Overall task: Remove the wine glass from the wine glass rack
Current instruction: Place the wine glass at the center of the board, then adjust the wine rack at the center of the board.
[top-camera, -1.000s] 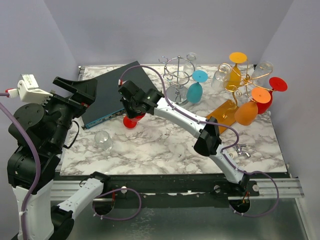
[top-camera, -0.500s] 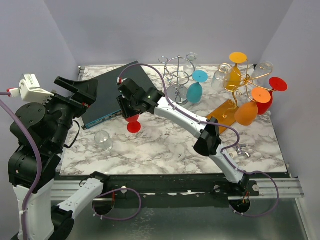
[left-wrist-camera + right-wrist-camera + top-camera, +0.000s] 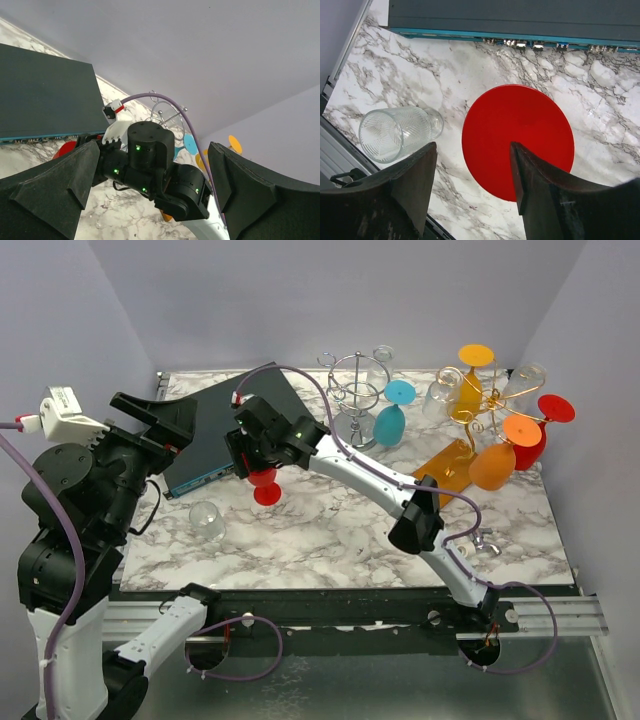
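Note:
A red wine glass (image 3: 266, 490) rests on the marble table, apart from both racks. Its round red mouth (image 3: 520, 140) faces the right wrist camera. My right gripper (image 3: 260, 462) hovers just above it with its jaws open, one finger (image 3: 415, 175) left of the mouth and the other over its right part, neither clamping it. The silver wine glass rack (image 3: 352, 390) holds a blue glass (image 3: 390, 422). The gold rack (image 3: 468, 412) carries orange, red and clear glasses. My left gripper (image 3: 150, 418) is raised at the far left, wide open and empty (image 3: 155, 192).
A clear ribbed glass (image 3: 207, 521) (image 3: 395, 134) lies on its side near the front left. A dark box with a blue edge (image 3: 215, 425) (image 3: 510, 17) sits behind the red glass. A small silver object (image 3: 482, 540) lies by the right arm's forearm.
My right gripper has opened and let go of the red wine glass, which now sits on the table below it. The left arm has stayed still.

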Controlling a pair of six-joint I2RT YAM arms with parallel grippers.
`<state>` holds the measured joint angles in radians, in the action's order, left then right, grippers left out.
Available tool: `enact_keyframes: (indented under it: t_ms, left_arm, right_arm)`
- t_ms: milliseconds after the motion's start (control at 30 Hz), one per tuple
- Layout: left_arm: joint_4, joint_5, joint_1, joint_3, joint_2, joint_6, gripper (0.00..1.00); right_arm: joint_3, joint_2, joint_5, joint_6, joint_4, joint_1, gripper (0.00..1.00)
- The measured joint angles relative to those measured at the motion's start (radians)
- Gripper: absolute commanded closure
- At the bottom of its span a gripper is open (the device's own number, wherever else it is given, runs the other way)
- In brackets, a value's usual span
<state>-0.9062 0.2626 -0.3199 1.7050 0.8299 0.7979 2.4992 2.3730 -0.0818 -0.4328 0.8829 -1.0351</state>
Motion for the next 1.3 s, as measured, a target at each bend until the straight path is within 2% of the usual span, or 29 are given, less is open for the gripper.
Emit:
enact_keyframes:
  t_ms: [167, 400, 467, 500, 533, 800, 967, 1167, 1300]
  left_arm:
    - [0.0, -0.01, 0.0, 0.006, 0.016, 0.001, 0.01]
    - [0.013, -0.063, 0.0, 0.018, 0.052, 0.01, 0.01]
    - [0.025, -0.091, 0.0, 0.018, 0.066, 0.02, 0.01]
    - [0.031, -0.102, 0.0, 0.018, 0.072, 0.024, 0.01]
    - [0.037, -0.114, 0.0, 0.018, 0.077, 0.029, 0.01]
    - [0.117, -0.23, 0.0, -0.011, 0.121, 0.083, 0.01]
    - [0.169, -0.291, 0.0, -0.069, 0.136, 0.117, 0.01]
    - [0.229, -0.358, -0.001, -0.142, 0.172, 0.15, 0.01]
    - [0.271, -0.372, -0.045, -0.178, 0.208, 0.172, 0.01]
  right_arm:
    - [0.0, -0.047, -0.005, -0.005, 0.0, 0.0, 0.27]
    - [0.0, -0.203, -0.03, -0.011, -0.009, 0.0, 0.17]
    - [-0.006, -0.254, -0.052, -0.01, -0.014, 0.0, 0.13]
    - [-0.015, -0.283, -0.065, -0.008, -0.018, 0.0, 0.03]
    - [-0.023, -0.311, -0.079, -0.006, -0.019, 0.0, 0.0]
    - [-0.091, -0.55, -0.21, 0.016, -0.016, 0.027, 0.0]
    - [-0.129, -0.674, -0.24, 0.018, -0.008, 0.142, 0.0]
    - [-0.132, -0.762, -0.259, 0.023, 0.037, 0.335, 0.0]
    - [-0.193, -0.845, -0.313, 0.025, 0.059, 0.39, 0.0]
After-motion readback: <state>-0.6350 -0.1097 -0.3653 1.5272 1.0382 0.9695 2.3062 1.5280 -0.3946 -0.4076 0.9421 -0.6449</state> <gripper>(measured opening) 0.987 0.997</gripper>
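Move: The right hand, already part-open, is at the rim of the upright red wine glass, whose middle is about 8 cm below and 3 cm to its right, level fore and aft. From that hand the clear glass stands some 10 cm back and 9 cm left, the dark flat device about 16 cm ahead and 8 cm left, the silver rack roughly 18 cm ahead and 23 cm right. From the left hand, the red glass lies about 9 cm ahead, 7 cm right and 41 cm below. Straight up at first, the right hand comes free of the red glass, its fingers spreading fully. It then sweeps right, away from the glass, ending about 33 cm higher and as far to the right, while the wrist tips up and turns clockwise. Meanwhile the empty, open left hand swings right and forward towards the silver rack's side, sinking late and turning clockwise. ##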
